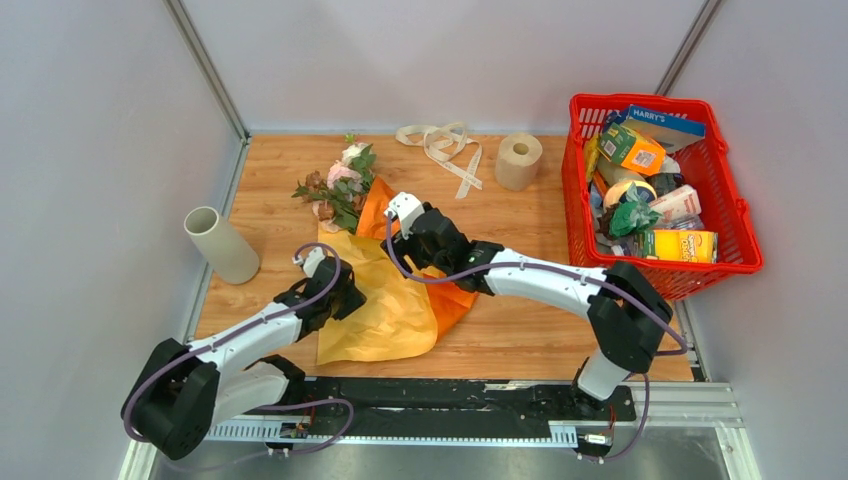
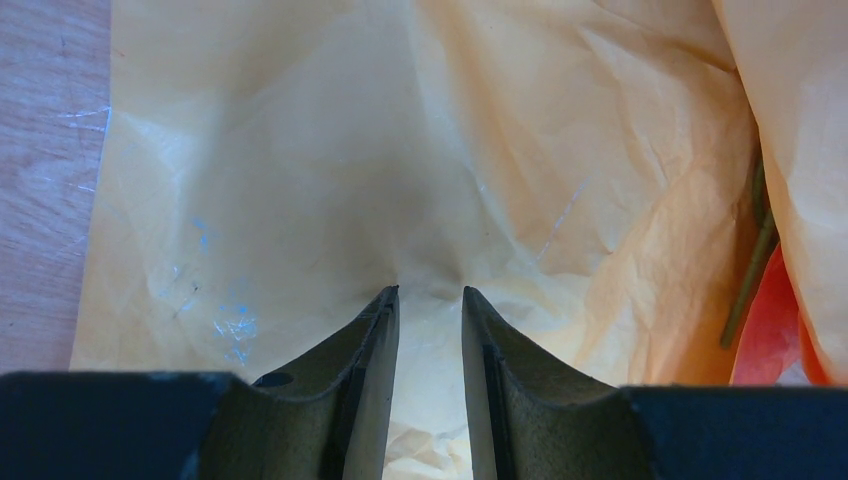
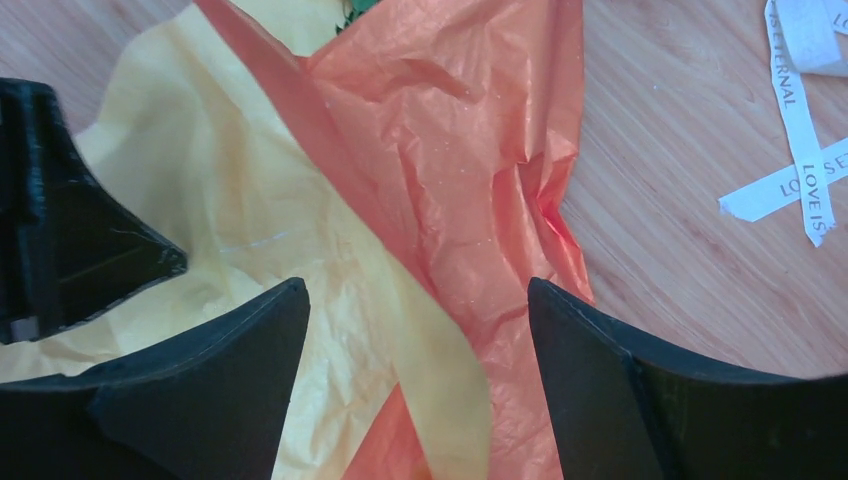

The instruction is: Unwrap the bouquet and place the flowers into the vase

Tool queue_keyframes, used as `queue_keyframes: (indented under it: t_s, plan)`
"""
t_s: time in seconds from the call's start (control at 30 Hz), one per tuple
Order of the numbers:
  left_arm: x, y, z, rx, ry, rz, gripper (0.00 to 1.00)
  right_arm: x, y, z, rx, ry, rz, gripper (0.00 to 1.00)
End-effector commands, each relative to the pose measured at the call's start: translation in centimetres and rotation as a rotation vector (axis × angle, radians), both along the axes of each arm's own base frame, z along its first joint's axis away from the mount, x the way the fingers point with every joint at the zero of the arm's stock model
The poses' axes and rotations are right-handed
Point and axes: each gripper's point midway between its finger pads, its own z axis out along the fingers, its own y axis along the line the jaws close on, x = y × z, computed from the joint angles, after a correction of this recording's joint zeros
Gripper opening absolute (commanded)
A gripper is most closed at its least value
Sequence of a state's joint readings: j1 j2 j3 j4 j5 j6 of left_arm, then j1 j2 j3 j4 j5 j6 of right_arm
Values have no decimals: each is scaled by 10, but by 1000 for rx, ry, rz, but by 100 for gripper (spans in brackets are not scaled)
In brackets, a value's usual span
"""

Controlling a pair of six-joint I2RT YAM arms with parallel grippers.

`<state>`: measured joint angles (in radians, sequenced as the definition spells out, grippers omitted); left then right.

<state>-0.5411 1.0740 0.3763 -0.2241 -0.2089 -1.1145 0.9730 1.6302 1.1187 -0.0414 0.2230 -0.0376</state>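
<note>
The bouquet lies partly unwrapped. Its flowers (image 1: 340, 185), pink, cream and brown roses with green leaves, rest at the back left of the table. Their stems run under crumpled orange paper (image 1: 375, 215) and a spread yellow paper (image 1: 385, 305). My left gripper (image 1: 340, 280) (image 2: 430, 292) presses its fingertips onto the yellow paper (image 2: 330, 170), which puckers there; the jaws stand a little apart. A green stem (image 2: 750, 275) shows at the right. My right gripper (image 1: 398, 225) (image 3: 417, 285) is wide open over the orange paper (image 3: 470, 170), a yellow fold loose between its fingers. The beige vase (image 1: 220, 245) stands at the left edge.
A beige ribbon (image 1: 445, 145) (image 3: 800, 120) lies loose at the back. A toilet paper roll (image 1: 518, 160) stands beside it. A red basket (image 1: 735, 215) full of groceries fills the right side. Metal frame posts and grey walls bound the table.
</note>
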Motion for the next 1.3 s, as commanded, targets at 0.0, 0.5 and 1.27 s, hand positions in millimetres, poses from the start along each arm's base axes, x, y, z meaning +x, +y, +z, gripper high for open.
queue_keyframes:
  t_s: [0.0,0.5,1.27]
  plan:
    - [-24,9,-20,30,85,-15,38,15,7,-2,-41,-4,56,82]
    - [-38,28,-27,82,97,14,42,89,-17,21,-6,-58,-200,0]
    - [-41,31,-37,100,136,38,42,212,-159,-42,26,22,-672,0]
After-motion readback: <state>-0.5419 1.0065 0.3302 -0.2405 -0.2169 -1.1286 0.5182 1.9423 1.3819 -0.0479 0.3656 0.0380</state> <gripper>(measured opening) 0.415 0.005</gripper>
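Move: The free edge of the wrapper's orange-and-yellow flap, still folded over the stems, lies just ahead of the open right fingers: about 3 cm forward, 1 cm left and 4 cm below. The flower heads are some 14 cm ahead, 11 cm left and 11 cm lower; the loose ribbon about 25 cm ahead and 11 cm right, down on the table. From the left hand, the flap edge is roughly 13 cm ahead, 9 cm right and 7 cm higher. The wrapper flap is pinched by its edge as the right hand dips about 4 cm while easing forward and shuts its wide-open fingers. Keeping that grip, it sweeps the edge forward and right past the stems towards the paper roll, about 20 cm forward and 15 cm right overall, turning some 35 degrees clockwise and sinking again at the end. The left hand stays low at the near yellow paper. ##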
